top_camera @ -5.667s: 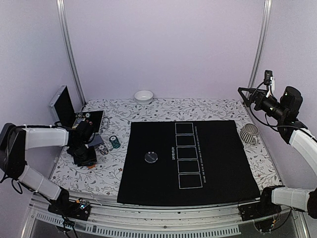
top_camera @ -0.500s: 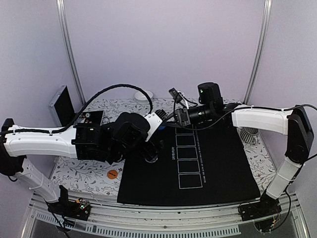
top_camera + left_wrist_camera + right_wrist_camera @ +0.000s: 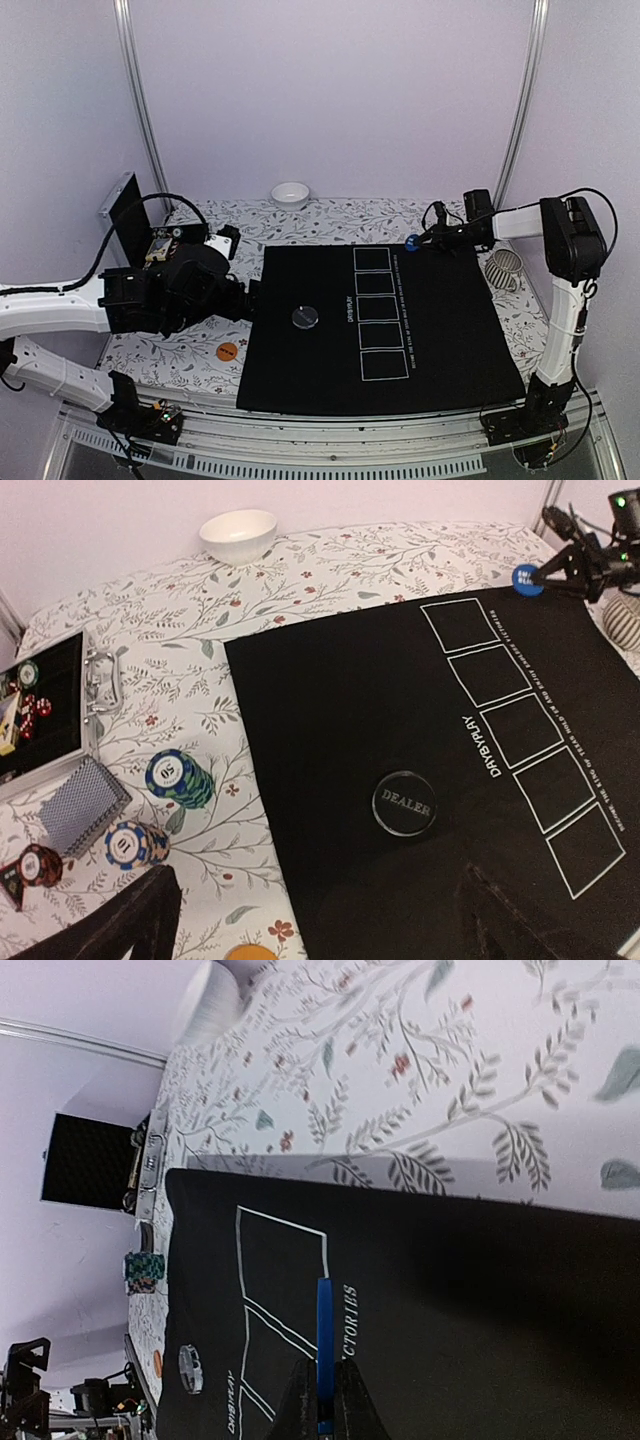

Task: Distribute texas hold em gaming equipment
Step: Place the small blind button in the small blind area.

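Observation:
My right gripper (image 3: 420,240) (image 3: 325,1370) is shut on a blue button disc (image 3: 412,242) (image 3: 324,1330) (image 3: 527,578), held on edge above the far edge of the black mat (image 3: 440,330). A dark "DEALER" disc (image 3: 305,317) (image 3: 405,805) lies flat on the mat's left half. My left gripper (image 3: 247,298) (image 3: 320,905) hangs open and empty over the mat's left edge, just short of that disc. An orange disc (image 3: 227,351) (image 3: 250,952) lies on the flowered cloth. Three chip stacks (image 3: 180,778) (image 3: 135,843) (image 3: 35,865) stand beside a deck of grey-blue cards (image 3: 85,802).
An open metal case (image 3: 40,710) (image 3: 125,215) with more chips sits at the far left. A white bowl (image 3: 290,194) (image 3: 238,532) stands at the back. A wire cup (image 3: 505,268) is right of the mat. Five white rectangles (image 3: 378,312) run down the mat.
My left arm has pulled back left to the mat's left edge and its gripper has opened. My right arm has swung back right, carrying the blue disc. The DEALER disc has not moved.

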{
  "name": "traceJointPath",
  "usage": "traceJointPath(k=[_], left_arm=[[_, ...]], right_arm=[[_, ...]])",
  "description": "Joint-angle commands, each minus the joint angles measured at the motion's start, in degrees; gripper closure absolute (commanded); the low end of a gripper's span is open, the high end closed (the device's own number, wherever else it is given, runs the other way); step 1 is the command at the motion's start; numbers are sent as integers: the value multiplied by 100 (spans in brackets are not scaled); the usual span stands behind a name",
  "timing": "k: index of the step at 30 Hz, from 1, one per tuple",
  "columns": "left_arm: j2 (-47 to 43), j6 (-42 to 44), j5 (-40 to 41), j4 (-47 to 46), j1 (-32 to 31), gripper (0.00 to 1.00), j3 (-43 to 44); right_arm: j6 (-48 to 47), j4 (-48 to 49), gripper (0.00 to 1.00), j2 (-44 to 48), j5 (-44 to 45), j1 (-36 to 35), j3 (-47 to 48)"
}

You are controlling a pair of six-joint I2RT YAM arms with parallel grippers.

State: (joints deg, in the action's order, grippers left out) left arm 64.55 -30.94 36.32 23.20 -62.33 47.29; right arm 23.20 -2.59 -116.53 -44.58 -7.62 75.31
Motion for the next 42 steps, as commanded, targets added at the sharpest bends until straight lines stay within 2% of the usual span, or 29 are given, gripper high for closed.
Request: traceJointPath(k=[1, 6, 14, 17, 24, 29, 35, 38, 42], left_arm=[[-432, -528, -170, 49, 210, 2, -312], [-576, -426, -291, -96, 443, 2, -517], [-449, -282, -317, 9, 524, 2, -343], [-476, -314, -318, 9, 524, 2, -369], [-479, -319, -281, 70, 533, 2, -328], [-425, -280, -289, 75, 549, 2, -292], [-339, -229, -292, 127, 551, 2, -207], [-359, -211, -272, 170, 547, 2, -161], [-414, -228, -247, 211, 556, 2, -166]], right_arm=[[85, -218, 99, -352, 36, -152, 293], [91, -358, 98, -632, 220, -148, 429], [41, -606, 97, -886, 583, -152, 636], [-14, -792, 97, -1082, 410, -152, 839], [-175, -1051, 89, -1050, 814, -148, 853], [-344, -1242, 92, -959, 943, -152, 786], [-439, -1364, 88, -1108, 1139, -152, 933], [-414, -1403, 83, -1213, 1186, -152, 1088], [-454, -1528, 67, -1134, 1507, -152, 1194]])
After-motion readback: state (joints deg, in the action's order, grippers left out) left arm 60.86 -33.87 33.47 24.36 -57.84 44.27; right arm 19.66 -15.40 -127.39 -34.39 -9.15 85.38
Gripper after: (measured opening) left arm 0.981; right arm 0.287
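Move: The right hand holds the small blind button; its small blind area lies about 1 cm ahead and 1 cm to the left, some 9 cm below. On that level, the far card box is level ahead and about 12 cm left, the second box roughly 8 cm back and 11 cm left. The striped mug stands 26 cm right and 4 cm back. From the left hand the area is about 25 cm ahead, 38 cm right, 19 cm below. The right hand sinks about 7 cm, fast at first and then slowly, towards the mat just right of the far card box and its lettering, dipping the fingertips some 15 degrees. As it eases down and creeps slightly forward, the fingers part by about a quarter of their range to let the button go on the mat, while the empty left hand draws some 3 cm left, stays open and stops. ##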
